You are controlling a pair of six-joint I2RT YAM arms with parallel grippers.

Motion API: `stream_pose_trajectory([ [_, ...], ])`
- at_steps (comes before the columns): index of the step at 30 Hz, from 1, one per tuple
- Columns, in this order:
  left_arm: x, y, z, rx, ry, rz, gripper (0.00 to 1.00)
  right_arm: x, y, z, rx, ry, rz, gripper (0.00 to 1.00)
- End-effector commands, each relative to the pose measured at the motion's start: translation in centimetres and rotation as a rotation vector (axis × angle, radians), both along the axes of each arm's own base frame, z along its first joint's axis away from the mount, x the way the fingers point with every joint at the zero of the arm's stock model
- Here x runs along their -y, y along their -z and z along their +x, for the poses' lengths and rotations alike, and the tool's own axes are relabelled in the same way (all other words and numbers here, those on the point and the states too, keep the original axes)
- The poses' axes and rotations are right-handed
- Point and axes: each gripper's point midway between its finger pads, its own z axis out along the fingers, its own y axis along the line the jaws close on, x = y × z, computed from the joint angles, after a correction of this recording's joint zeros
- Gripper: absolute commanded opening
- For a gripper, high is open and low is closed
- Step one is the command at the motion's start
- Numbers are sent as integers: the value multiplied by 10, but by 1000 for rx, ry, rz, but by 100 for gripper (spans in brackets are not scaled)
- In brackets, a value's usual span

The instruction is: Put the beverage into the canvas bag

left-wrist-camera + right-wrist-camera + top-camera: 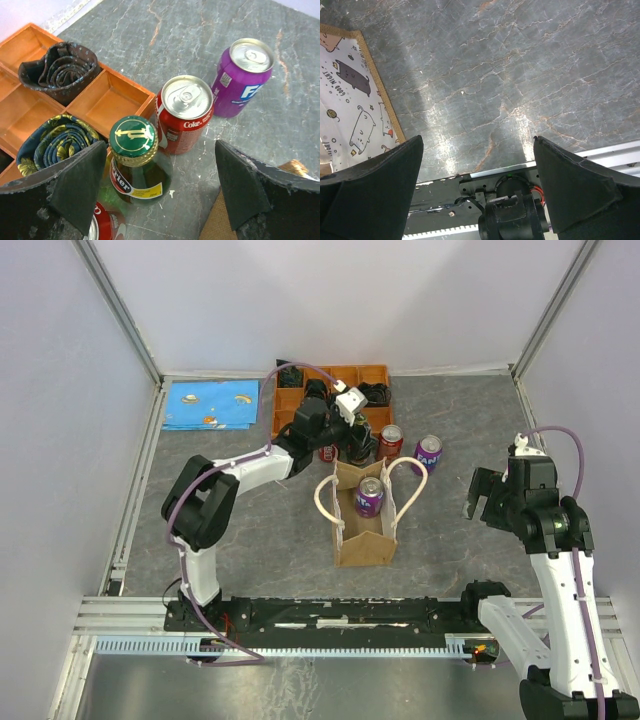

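The canvas bag (366, 540) stands upright mid-table, tan with cream loop handles, and a purple can (370, 497) sits inside it. Just behind the bag my left gripper (341, 444) hangs open over a group of drinks. In the left wrist view a green glass bottle (134, 150) with a green cap stands between the open fingers (80, 185), nearer the left one and not clamped. A red Coke can (184, 114) and a purple can (243, 75) stand beyond it. Another red can (104, 226) is at the lower left. My right gripper (488, 496) is open and empty, right of the bag.
An orange compartment tray (296, 398) holding rolled ties (59, 67) sits behind the drinks. A blue cloth (210, 405) lies at the back left. In the right wrist view a cartoon-printed fabric with a tan edge (347, 95) shows at the left, above the arm's base (512, 215).
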Motion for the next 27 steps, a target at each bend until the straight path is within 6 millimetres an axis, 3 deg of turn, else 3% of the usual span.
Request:
stream_pose_trajectory([
  [1,8,-28,17,79,-36,-91,93,7,0,-5,-2,32,-23,99],
  [11,16,-18,32,81,-66,-133,85,10,-1,-13,-19,51,-35,99],
  [15,18,-14,38,85,-88,-149,77,11,-3,-16,-20,57,-35,99],
  [19,19,-14,41,99,-110,-171,61,11,-5,-18,-21,60,-35,99],
  [27,25,-15,41,102,-118,-201,9,14,-13,-24,-25,67,-47,99],
])
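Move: The green bottle stands about 4 cm ahead of my left hand and 2 cm to its right, its middle some 9 cm below. Level with the bottle, one Coke can stands about 8 cm to its right and another about 8 cm to its left. The canvas bag's middle is roughly 14 cm back and 4 cm right of that hand. From my idle right hand the bottle is some 27 cm ahead, 30 cm left and 12 cm below. I close my left hand around the green bottle's neck just under the cap. First I reach about 3.5 cm forward, sinking some 2 cm and easing slightly right, and the half-shut fingers come to pinch the neck from both sides. My empty right hand draws back about 2.5 cm, still open. ##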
